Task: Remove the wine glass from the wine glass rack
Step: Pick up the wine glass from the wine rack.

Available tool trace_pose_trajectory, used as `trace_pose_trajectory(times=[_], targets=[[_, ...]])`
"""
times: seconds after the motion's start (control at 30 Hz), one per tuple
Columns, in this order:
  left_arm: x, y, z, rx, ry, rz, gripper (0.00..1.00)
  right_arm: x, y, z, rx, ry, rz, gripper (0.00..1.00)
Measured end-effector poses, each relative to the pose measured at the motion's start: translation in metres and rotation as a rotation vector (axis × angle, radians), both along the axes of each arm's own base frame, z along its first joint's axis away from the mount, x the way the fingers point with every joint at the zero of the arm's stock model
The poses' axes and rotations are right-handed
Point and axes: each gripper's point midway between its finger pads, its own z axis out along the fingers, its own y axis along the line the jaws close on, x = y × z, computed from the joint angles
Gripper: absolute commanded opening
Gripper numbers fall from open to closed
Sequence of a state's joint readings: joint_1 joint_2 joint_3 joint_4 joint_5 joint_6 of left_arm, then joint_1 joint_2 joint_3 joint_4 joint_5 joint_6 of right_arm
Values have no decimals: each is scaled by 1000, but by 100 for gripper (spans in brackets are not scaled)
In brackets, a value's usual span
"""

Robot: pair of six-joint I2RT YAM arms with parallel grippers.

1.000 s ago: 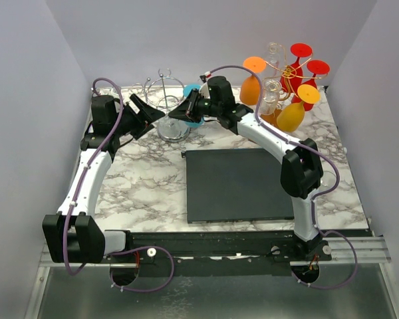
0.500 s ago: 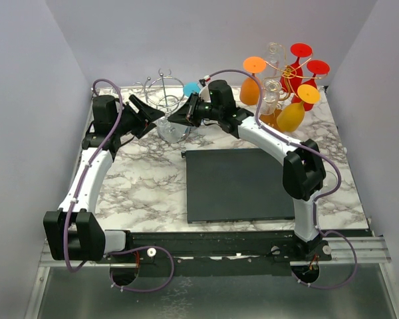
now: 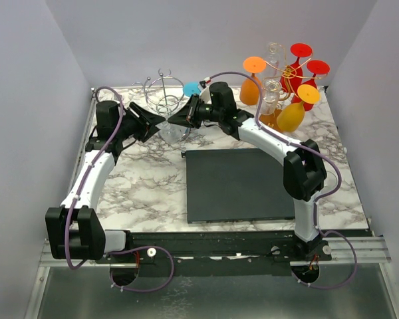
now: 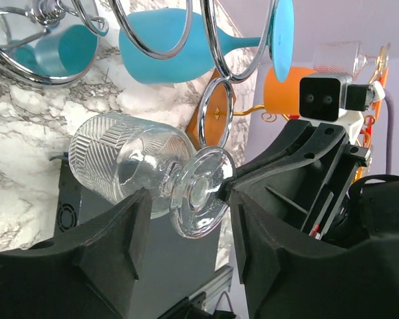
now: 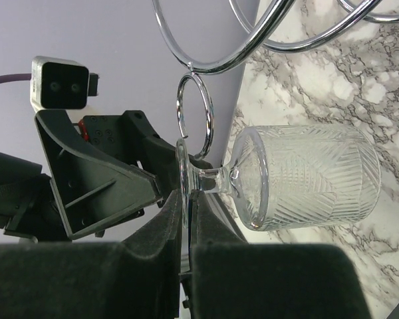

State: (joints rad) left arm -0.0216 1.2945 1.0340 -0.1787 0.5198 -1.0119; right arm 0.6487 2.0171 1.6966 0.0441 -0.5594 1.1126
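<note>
A clear cut-glass wine glass hangs upside down in the air in front of the chrome stand. My right gripper is shut on the edge of its round foot. From the left, my left gripper is open, one finger on each side of the foot and stem, with gaps showing to both. The wine glass rack, gold wire on a wooden base, stands at the back right, well away from both grippers.
Orange, red, yellow and clear glasses hang on the rack. A silver chrome wire stand stands just behind the grippers, a blue glass hanging upside down on it. A dark mat covers the middle of the marble table.
My left gripper's jaws have narrowed around the glass's foot. The right arm has hardly moved the glass.
</note>
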Motion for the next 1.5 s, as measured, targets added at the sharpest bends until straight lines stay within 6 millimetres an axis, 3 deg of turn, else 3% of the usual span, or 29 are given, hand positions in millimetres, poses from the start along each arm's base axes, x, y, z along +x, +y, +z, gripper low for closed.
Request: trace_pose_trajectory(times=[0.27,0.77,1.0,1.13,1.5], targets=[[1,-4,9,-65,-5,10,43,-4,0,0,11,14,9,1],[-17,-8,21,-175,-3,29,24,-22,-8,16,61,14,35,1],[-26,-10,38,-221,-18,29,19,-27,-10,33,88,-8,42,1],[-30,-11,48,-246,-29,25,0,-31,-11,42,96,-22,43,1],[-36,-18,72,-318,-38,15,0,-34,-18,64,100,-64,16,2]])
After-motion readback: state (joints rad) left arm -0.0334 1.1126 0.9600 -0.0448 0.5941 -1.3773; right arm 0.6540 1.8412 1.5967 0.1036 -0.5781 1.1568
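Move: The wine glass hangs foot up, its foot already pinched at the right edge by the right hand: its middle is about 3 cm left and 1 cm ahead of that hand, 6 cm below. From the open left hand it lies roughly 3 cm right, 2 cm ahead and 6 cm below. The chrome rack stands some 7 cm beyond the glass, level with it sideways; the blue glass is about 9 cm beyond it and 8 cm to its right. The wine glass's foot is kept pinched by the right hand while the left fingers, open around its left edge, close onto it. Both hands carry it up some 6 to 7 cm and back towards the bases about 3.5 cm, away from the rack's hook, drifting slightly right; the left wrist rolls nearly 20 degrees, its left side dropping. ##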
